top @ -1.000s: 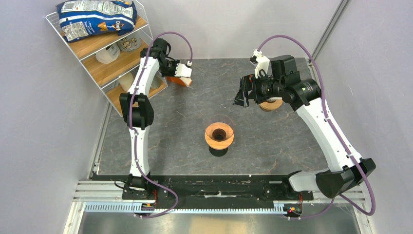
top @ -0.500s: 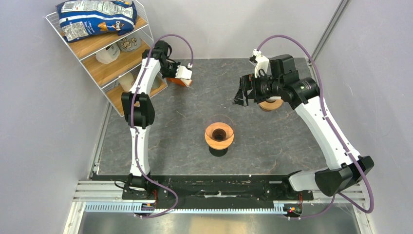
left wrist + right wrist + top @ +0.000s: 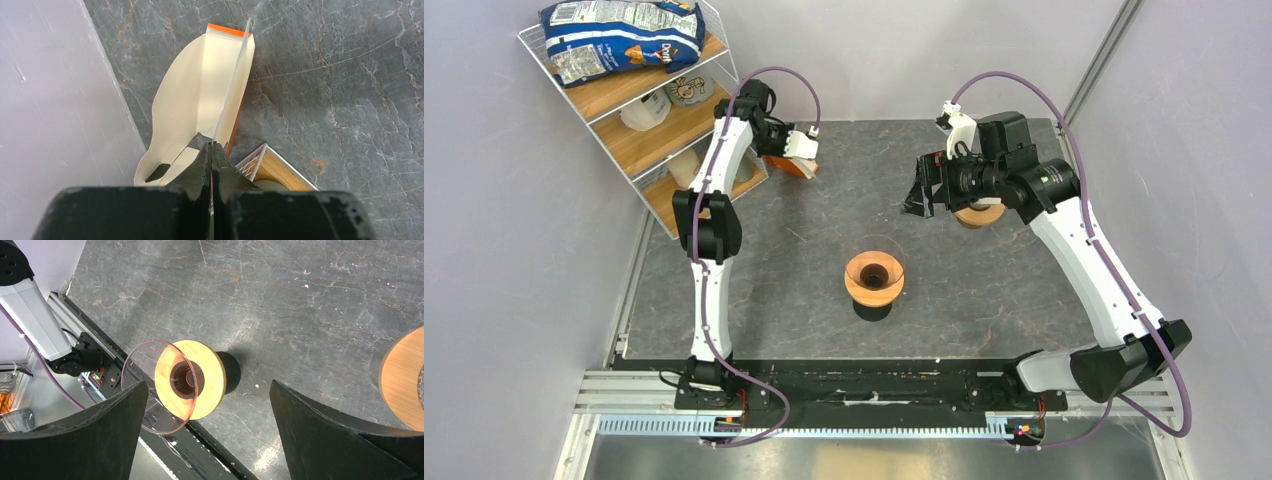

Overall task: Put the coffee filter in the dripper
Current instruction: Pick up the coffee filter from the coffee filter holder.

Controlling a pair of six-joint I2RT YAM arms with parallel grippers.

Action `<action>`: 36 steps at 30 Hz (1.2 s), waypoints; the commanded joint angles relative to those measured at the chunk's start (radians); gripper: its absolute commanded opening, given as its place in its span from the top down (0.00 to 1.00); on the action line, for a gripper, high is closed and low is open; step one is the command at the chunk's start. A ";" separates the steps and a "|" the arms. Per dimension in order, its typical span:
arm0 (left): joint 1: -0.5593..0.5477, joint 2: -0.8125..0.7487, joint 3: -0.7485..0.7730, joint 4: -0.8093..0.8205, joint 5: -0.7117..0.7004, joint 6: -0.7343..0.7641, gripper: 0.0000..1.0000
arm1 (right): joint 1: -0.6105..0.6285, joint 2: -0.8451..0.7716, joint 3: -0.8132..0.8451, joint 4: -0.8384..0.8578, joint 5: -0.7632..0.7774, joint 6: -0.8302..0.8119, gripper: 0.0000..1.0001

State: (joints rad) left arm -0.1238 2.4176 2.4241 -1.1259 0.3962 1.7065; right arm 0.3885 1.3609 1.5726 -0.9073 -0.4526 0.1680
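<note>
At the back left, my left gripper hovers over the orange-and-white packet. In the left wrist view its jaws are shut on the thin edge of a cream-white coffee filter, which stands edge-on out of the packet. The dripper, a clear glass cone in a round wooden collar, stands upright mid-table. My right gripper hangs open above and behind it, apart from it. In the right wrist view the dripper lies between the spread fingers, far below them.
A bare wooden ring sits under the right wrist and shows at the right edge. A wire rack with wooden shelves, jars and a chip bag stands at the back left, its corner close to the left gripper. Grey walls border the table.
The left gripper's jaws have closed onto the filter's edge at the packet. Neither arm has shifted noticeably, and the right gripper stays open.
</note>
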 commanded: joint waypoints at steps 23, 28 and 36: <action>-0.023 -0.631 -0.235 -0.081 0.500 0.255 0.98 | -0.011 -0.017 0.134 0.209 -0.035 -0.084 0.01; -0.036 -0.861 -0.471 -0.072 0.670 0.417 0.98 | -0.011 -0.069 0.089 0.285 -0.039 -0.143 0.01; -0.126 -1.063 -0.700 -0.282 0.750 0.979 0.98 | -0.011 -0.070 0.112 0.216 -0.359 -0.349 0.01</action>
State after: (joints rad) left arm -0.1936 1.4036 1.7741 -1.3037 1.0512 2.0338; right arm 0.3794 1.2903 1.6554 -0.6662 -0.6197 -0.0475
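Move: The coffee filter is already pinched by the left fingers, still down in its holder, whose middle is about 4 cm ahead, 4 cm right and 7 cm below. From there the dripper on its stand lies some 36 cm back and 21 cm right, about level; the shelf rack's middle is 16 cm left, 3 cm back and 8 cm above. From the open right hand the filter is about 29 cm ahead, 29 cm left and 22 cm below, and the dripper 7 cm back, 10 cm left and 17 cm below. Keeping its pinch on the filter's edge, the left hand first climbs almost straight up out of the holder, then sweeps back towards the dripper, in all about 29 cm back and 25 cm up and drifting right, while the wrist turns clockwise and tips up so that the steeply down-pointing fingers swing out to the right. Meanwhile the right hand, empty and wide open, rises some 10 cm and tilts its fingertips up. ##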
